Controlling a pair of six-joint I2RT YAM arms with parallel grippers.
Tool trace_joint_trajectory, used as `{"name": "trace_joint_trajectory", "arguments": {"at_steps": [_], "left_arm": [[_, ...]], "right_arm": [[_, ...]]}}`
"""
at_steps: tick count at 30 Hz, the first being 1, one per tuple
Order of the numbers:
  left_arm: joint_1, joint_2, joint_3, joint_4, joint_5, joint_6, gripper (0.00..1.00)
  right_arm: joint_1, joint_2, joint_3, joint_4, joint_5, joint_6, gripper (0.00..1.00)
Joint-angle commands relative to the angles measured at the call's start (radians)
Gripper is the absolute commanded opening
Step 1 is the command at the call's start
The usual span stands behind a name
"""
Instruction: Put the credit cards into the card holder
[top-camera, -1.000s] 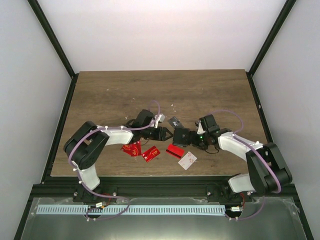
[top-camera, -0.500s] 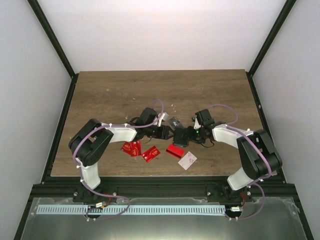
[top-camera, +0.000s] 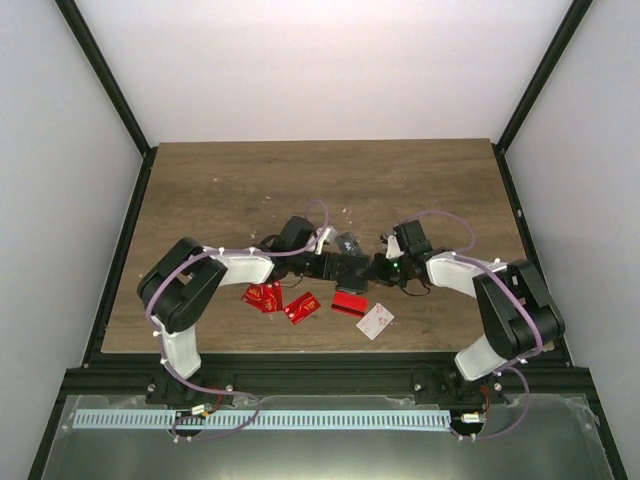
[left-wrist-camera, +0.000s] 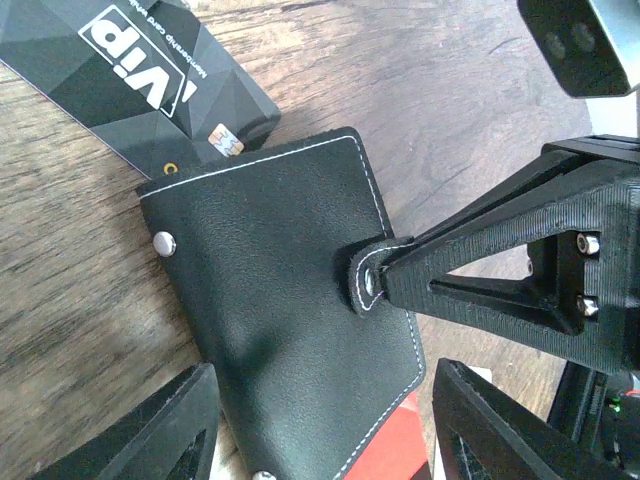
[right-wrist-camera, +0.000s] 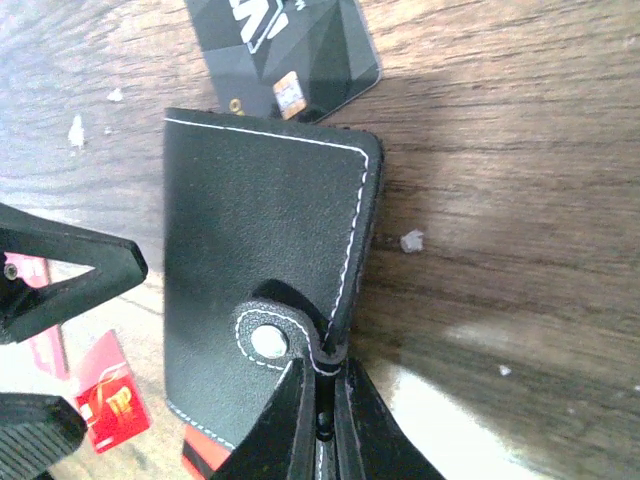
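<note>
The black card holder (left-wrist-camera: 270, 300) lies flat on the wood between both grippers (top-camera: 350, 268). Its snap strap (right-wrist-camera: 268, 338) is folded over the cover. My right gripper (right-wrist-camera: 322, 378) is shut on that strap at the holder's edge, and its fingers (left-wrist-camera: 470, 285) show pinching it. My left gripper (left-wrist-camera: 325, 440) is open, one finger on each side of the holder's near end without touching it. A dark grey credit card (left-wrist-camera: 150, 70) lies partly under the holder's far corner. One red card (left-wrist-camera: 400, 452) peeks out beneath the holder. Three more red cards (top-camera: 263, 296) (top-camera: 300, 307) and a white card (top-camera: 375, 320) lie near the front.
The table's front edge (top-camera: 330, 350) runs just below the cards. Small white crumbs (right-wrist-camera: 410, 240) dot the wood beside the holder. Both arms meet at the table's middle front, with the wooden surface (top-camera: 320, 185) stretching behind them.
My right gripper has closed on the holder's strap. It has moved toward the left gripper, the left one barely shifting.
</note>
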Motion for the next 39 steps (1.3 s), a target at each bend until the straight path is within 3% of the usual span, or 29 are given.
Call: {"name": "trace_joint_trajectory", "arguments": {"at_steps": [1, 15, 22, 27, 30, 31, 32, 35, 37, 39], "left_arm": [[0.003, -0.096, -0.025, -0.01, -0.03, 0.014, 0.61], [0.045, -0.334, -0.126, 0.022, 0.014, -0.039, 0.61], [0.046, -0.397, -0.149, 0.054, 0.061, -0.061, 0.57], [0.046, -0.393, -0.163, 0.119, 0.141, -0.082, 0.34], [0.046, -0.384, -0.165, 0.153, 0.174, -0.096, 0.09], [0.046, -0.386, -0.166, 0.156, 0.173, -0.098, 0.04], [0.046, -0.391, -0.167, 0.154, 0.164, -0.096, 0.04], [0.046, -0.418, -0.16, 0.084, 0.067, -0.065, 0.04], [0.044, -0.435, -0.146, 0.002, -0.036, -0.033, 0.04], [0.044, -0.441, -0.13, -0.069, -0.11, -0.01, 0.04]], "right_arm": [[-0.028, -0.076, -0.027, 0.053, -0.107, 0.006, 0.01], [-0.067, -0.309, -0.023, 0.108, -0.314, 0.013, 0.01], [-0.068, -0.387, -0.055, 0.195, -0.408, 0.035, 0.01], [-0.068, -0.409, -0.067, 0.235, -0.457, 0.042, 0.01], [-0.068, -0.42, -0.069, 0.236, -0.463, 0.038, 0.01], [-0.068, -0.422, -0.062, 0.22, -0.455, 0.028, 0.03], [-0.068, -0.425, -0.047, 0.183, -0.429, 0.01, 0.16], [-0.067, -0.441, 0.017, 0.021, -0.236, -0.043, 0.65], [-0.064, -0.459, 0.054, -0.051, -0.165, -0.059, 0.76], [-0.046, -0.479, 0.083, -0.085, -0.131, -0.058, 0.78]]}}
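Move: For the left hand, open and empty, the card holder's middle lies about 4 cm to the right, level fore and aft, some 3 cm below. The right hand already pinches the holder's right edge at the strap, with its middle about 4 cm to that hand's left and 1 cm below. Seen from the holder, the VIP card lies some 7 cm farther out, partly under it, and the striped red card about 9 cm nearer the base. Up go both hands together, the right raising the card holder by its strap edge about 15 cm and swinging its fingers up from steeply down by some 30 degrees. The left, open, climbs about 12 cm beside it, easing left and slightly back, then shuts on the holder's left side; only then does the right open wide and let go, shifting a little forward and right. ##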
